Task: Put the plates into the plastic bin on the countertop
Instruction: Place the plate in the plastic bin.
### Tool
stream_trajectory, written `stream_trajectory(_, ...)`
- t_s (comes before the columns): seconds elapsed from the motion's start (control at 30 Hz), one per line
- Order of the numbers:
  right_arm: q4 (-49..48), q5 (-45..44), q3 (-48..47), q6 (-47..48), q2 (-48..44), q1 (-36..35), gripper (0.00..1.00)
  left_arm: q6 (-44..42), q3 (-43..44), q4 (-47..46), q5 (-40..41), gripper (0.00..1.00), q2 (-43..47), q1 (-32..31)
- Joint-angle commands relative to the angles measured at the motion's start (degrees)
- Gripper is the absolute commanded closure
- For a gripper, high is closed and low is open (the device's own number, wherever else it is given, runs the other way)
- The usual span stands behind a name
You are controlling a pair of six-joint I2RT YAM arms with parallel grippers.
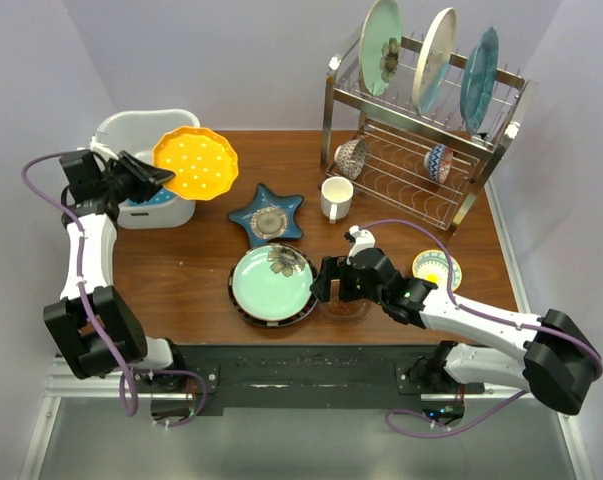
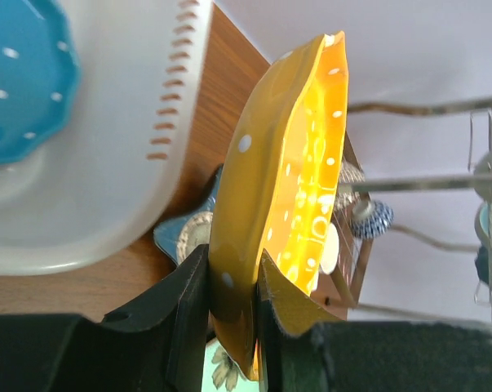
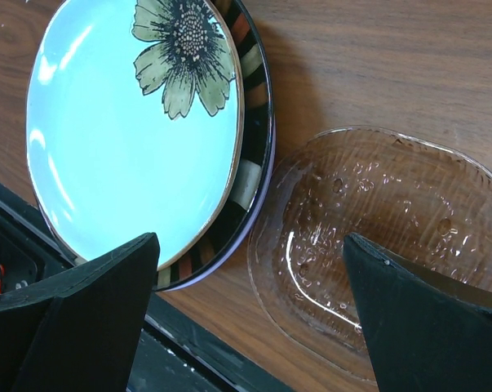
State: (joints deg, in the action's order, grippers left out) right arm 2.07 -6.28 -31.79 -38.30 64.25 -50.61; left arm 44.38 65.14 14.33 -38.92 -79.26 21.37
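Observation:
My left gripper (image 1: 157,176) is shut on the rim of the orange scalloped plate (image 1: 194,162) and holds it face up beside the white plastic bin (image 1: 141,128). In the left wrist view the fingers (image 2: 188,310) clamp the plate (image 2: 286,180) next to the bin (image 2: 123,131). A blue dotted plate (image 2: 17,82) lies in the bin. My right gripper (image 1: 328,283) is open low over the countertop (image 1: 181,265), between the pale green flower plate (image 3: 131,122) and a clear glass dish (image 3: 384,245). The green plate lies on a black-rimmed plate (image 3: 250,175). The blue star dish (image 1: 267,213) lies mid-table.
A steel wire rack (image 1: 481,165) at the back right holds three upright plates (image 1: 436,60) and two small bowls (image 1: 353,157). A white mug (image 1: 335,198) stands left of it. A small yellow bowl (image 1: 437,268) lies by the right arm.

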Motion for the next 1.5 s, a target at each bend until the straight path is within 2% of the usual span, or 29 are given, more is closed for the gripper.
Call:
stream_trajectory(0.0,-1.8,-0.2,-1.6,1.0,0.7,-0.1,0.02,5.1,2.3,-7.5,3.0,1.0,3.0,2.2)
stream_trajectory(0.27,-1.8,-0.3,-1.3,1.2,0.7,-0.1,0.02,8.8,2.4,-9.0,7.4,1.0,2.0,3.4)
stream_trajectory(0.77,-1.6,-0.7,-1.2,1.4,0.4,-0.1,0.01,8.4,1.5,-5.3,20.4,1.0,3.2,6.1)
stream_trajectory(1.17,-1.7,-0.1,-1.0,1.5,0.9,-0.1,0.01,9.3,1.5,-4.5,27.1,1.0,3.2,6.3)
stream_trajectory(1.47,-1.8,0.5,-0.7,1.2,1.9,-0.1,0.01,9.7,2.1,-4.0,29.2,1.0,0.8,6.3)
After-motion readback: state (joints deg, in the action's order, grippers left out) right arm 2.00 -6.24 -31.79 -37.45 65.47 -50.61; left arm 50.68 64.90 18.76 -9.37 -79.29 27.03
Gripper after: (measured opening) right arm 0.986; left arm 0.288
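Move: Ahead and to the left of the left hand, which already holds the yellow plate by its edge, the plastic bin's middle lies about 9 cm forward, 13 cm left and 19 cm lower. Inside it the blue plate is some 8 cm ahead, 11 cm left and 22 cm down. The star dish sits about level with the hand, 20 cm to its right. From the right hand the bin is roughly 28 cm ahead, 41 cm left and 4 cm lower. Swinging left by about 12 cm, the left hand carries the yellow plate from the bin's right side over its opening and the blue plate, sinking some 4 cm, mostly in the second half. The wrist turns counter-clockwise about 35 degrees and tips the fingers further down, their pinch on the plate's edge kept. ##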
